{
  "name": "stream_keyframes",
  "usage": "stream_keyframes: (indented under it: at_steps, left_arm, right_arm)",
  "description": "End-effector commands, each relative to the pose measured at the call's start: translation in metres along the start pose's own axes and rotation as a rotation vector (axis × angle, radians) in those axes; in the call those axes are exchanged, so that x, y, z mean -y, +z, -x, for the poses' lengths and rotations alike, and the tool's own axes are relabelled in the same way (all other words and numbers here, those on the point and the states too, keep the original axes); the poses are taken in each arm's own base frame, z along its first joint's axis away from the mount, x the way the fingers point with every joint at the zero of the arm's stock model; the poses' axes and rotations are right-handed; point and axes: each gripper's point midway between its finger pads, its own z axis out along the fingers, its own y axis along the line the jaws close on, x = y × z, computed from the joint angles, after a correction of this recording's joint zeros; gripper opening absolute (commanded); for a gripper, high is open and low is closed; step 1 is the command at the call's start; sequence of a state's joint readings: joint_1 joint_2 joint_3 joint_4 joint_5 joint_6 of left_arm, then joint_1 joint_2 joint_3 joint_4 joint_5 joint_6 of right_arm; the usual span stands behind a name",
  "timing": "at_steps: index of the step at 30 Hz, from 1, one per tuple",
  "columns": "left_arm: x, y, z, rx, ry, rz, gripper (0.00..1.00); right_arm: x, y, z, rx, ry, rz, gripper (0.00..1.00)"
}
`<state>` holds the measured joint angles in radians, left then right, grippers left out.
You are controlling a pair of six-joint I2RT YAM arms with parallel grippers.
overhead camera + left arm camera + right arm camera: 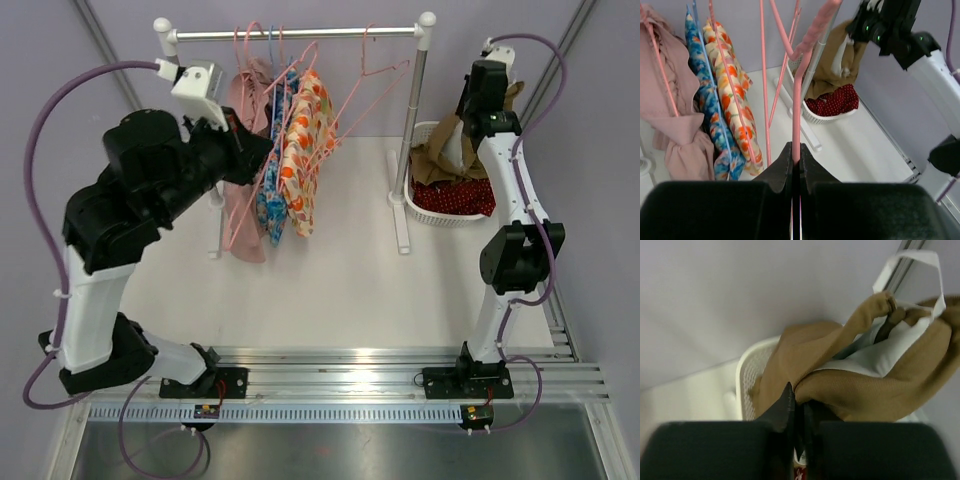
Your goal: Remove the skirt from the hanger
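The tan skirt (438,158) hangs bunched above the white basket (436,216), off any hanger, with its white lining showing (880,357). My right gripper (799,392) is opening on a fold of the skirt (865,390); from above it sits at the back right (472,128). My left gripper (796,150) is shut on a sloping arm of a bare pink hanger (798,95), which is off the rail (300,33). In the top view the left gripper (258,148) is under the rail's left part. The skirt also shows in the left wrist view (832,67).
A pink garment (245,100), a blue floral one (272,200) and an orange floral one (305,160) hang on the rack with several pink hangers. A red dotted garment (462,197) lies in the basket. The rack's right post (408,140) stands beside the basket.
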<state>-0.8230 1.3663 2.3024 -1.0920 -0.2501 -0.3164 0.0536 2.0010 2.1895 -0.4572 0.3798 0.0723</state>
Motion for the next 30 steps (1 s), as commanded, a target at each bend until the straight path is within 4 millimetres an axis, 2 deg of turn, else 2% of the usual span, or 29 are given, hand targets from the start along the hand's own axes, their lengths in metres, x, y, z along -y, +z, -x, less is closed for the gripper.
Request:
stream_keyframes:
  at_steps: [1,2,3,4,5,6,7,8,9,12,13,14,15,16,17,18,19,21,25,30]
  left_arm:
    - [0.010,0.069,0.002,0.025,0.031,-0.005,0.00]
    - [0.010,0.079,0.006,0.036,0.023,-0.012,0.00]
    - [0.010,0.084,0.012,0.049,0.012,-0.021,0.00]
    - [0.009,0.094,0.012,0.048,0.005,-0.020,0.00]
    - [0.002,0.114,0.007,0.027,-0.010,0.001,0.00]
    - [0.000,0.123,0.005,0.019,-0.015,0.003,0.00]
    - [-0.002,0.128,0.009,0.028,-0.024,0.002,0.00]
    - [-0.009,0.142,0.006,0.025,-0.037,0.013,0.00]
    - [-0.011,0.147,0.007,0.030,-0.043,0.009,0.00]
    - [-0.022,0.171,0.009,0.058,-0.058,0.007,0.00]
    - [-0.024,0.179,0.007,0.060,-0.059,0.000,0.00]
    - [-0.024,0.184,0.018,0.104,-0.064,-0.016,0.00]
    - [-0.026,0.195,0.014,0.102,-0.066,-0.020,0.00]
    - [-0.024,0.199,0.018,0.118,-0.066,-0.037,0.00]
    - [-0.022,0.202,0.026,0.152,-0.064,-0.051,0.00]
    - [-0.022,0.210,0.025,0.156,-0.070,-0.053,0.00]
    - [-0.020,0.213,0.027,0.166,-0.080,-0.067,0.00]
    - [-0.012,0.218,0.028,0.165,-0.091,-0.103,0.00]
    - [-0.014,0.243,0.010,0.132,-0.135,-0.110,0.00]
    - [-0.013,0.278,-0.019,0.084,-0.191,-0.133,0.00]
  right_arm:
    - [-0.017,-0.032,0.002,0.015,0.112,0.130,0.44]
    - [-0.023,-0.042,-0.005,-0.011,0.122,0.184,0.81]
    - [-0.025,-0.046,-0.015,-0.031,0.139,0.201,0.99]
    - [-0.023,-0.045,-0.050,-0.099,0.140,0.193,0.99]
    - [-0.021,-0.060,-0.046,-0.088,0.164,0.212,0.99]
    - [-0.020,-0.066,-0.049,-0.086,0.179,0.222,0.99]
    - [-0.016,-0.070,-0.077,-0.136,0.176,0.213,0.99]
    - [-0.012,-0.085,-0.069,-0.112,0.197,0.223,0.99]
    - [-0.011,-0.092,-0.072,-0.110,0.206,0.230,0.99]
    - [-0.009,-0.119,-0.090,-0.141,0.221,0.277,0.99]
    - [-0.007,-0.124,-0.110,-0.177,0.220,0.283,0.99]
    - [-0.008,-0.138,-0.104,-0.161,0.236,0.319,0.99]
    - [-0.009,-0.145,-0.107,-0.166,0.255,0.334,0.99]
    - [-0.008,-0.150,-0.123,-0.195,0.260,0.339,1.00]
    - [-0.011,-0.163,-0.118,-0.179,0.275,0.383,0.99]
    - [-0.010,-0.167,-0.129,-0.194,0.284,0.388,0.99]
    - [-0.008,-0.174,-0.126,-0.180,0.292,0.395,0.99]
    - [-0.007,-0.179,-0.133,-0.194,0.288,0.402,0.99]
    - [-0.004,-0.186,-0.126,-0.180,0.273,0.404,0.99]
    - [-0.003,-0.191,-0.129,-0.189,0.273,0.408,0.99]
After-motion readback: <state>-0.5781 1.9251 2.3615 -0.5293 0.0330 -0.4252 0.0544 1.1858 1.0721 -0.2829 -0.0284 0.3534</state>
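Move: The left hand holds the empty hanger; the free stretch of rod lies some 32 cm ahead, 12 cm right and about level. From that hand the flowered garment is about 27 cm ahead, 6 cm right and 18 cm lower, the other empty hanger 30 cm ahead, 20 cm right. The right hand holds the brown skirt over the basket, whose middle is about 3 cm back, 2 cm right, 25 cm down; the rack's right foot is 5 cm back, 12 cm left, 33 cm below. The right hand opens wide as it sinks, letting go of the brown skirt over the basket, then draws back about 20 cm and 7 cm left, ending some 10 cm lower, its wrist rolling left side up and turning counter-clockwise. Meanwhile the left hand, keeping its pinch on the empty hanger, carries it about 22 cm forward and 12 cm right towards the rod, dipping on the way. ##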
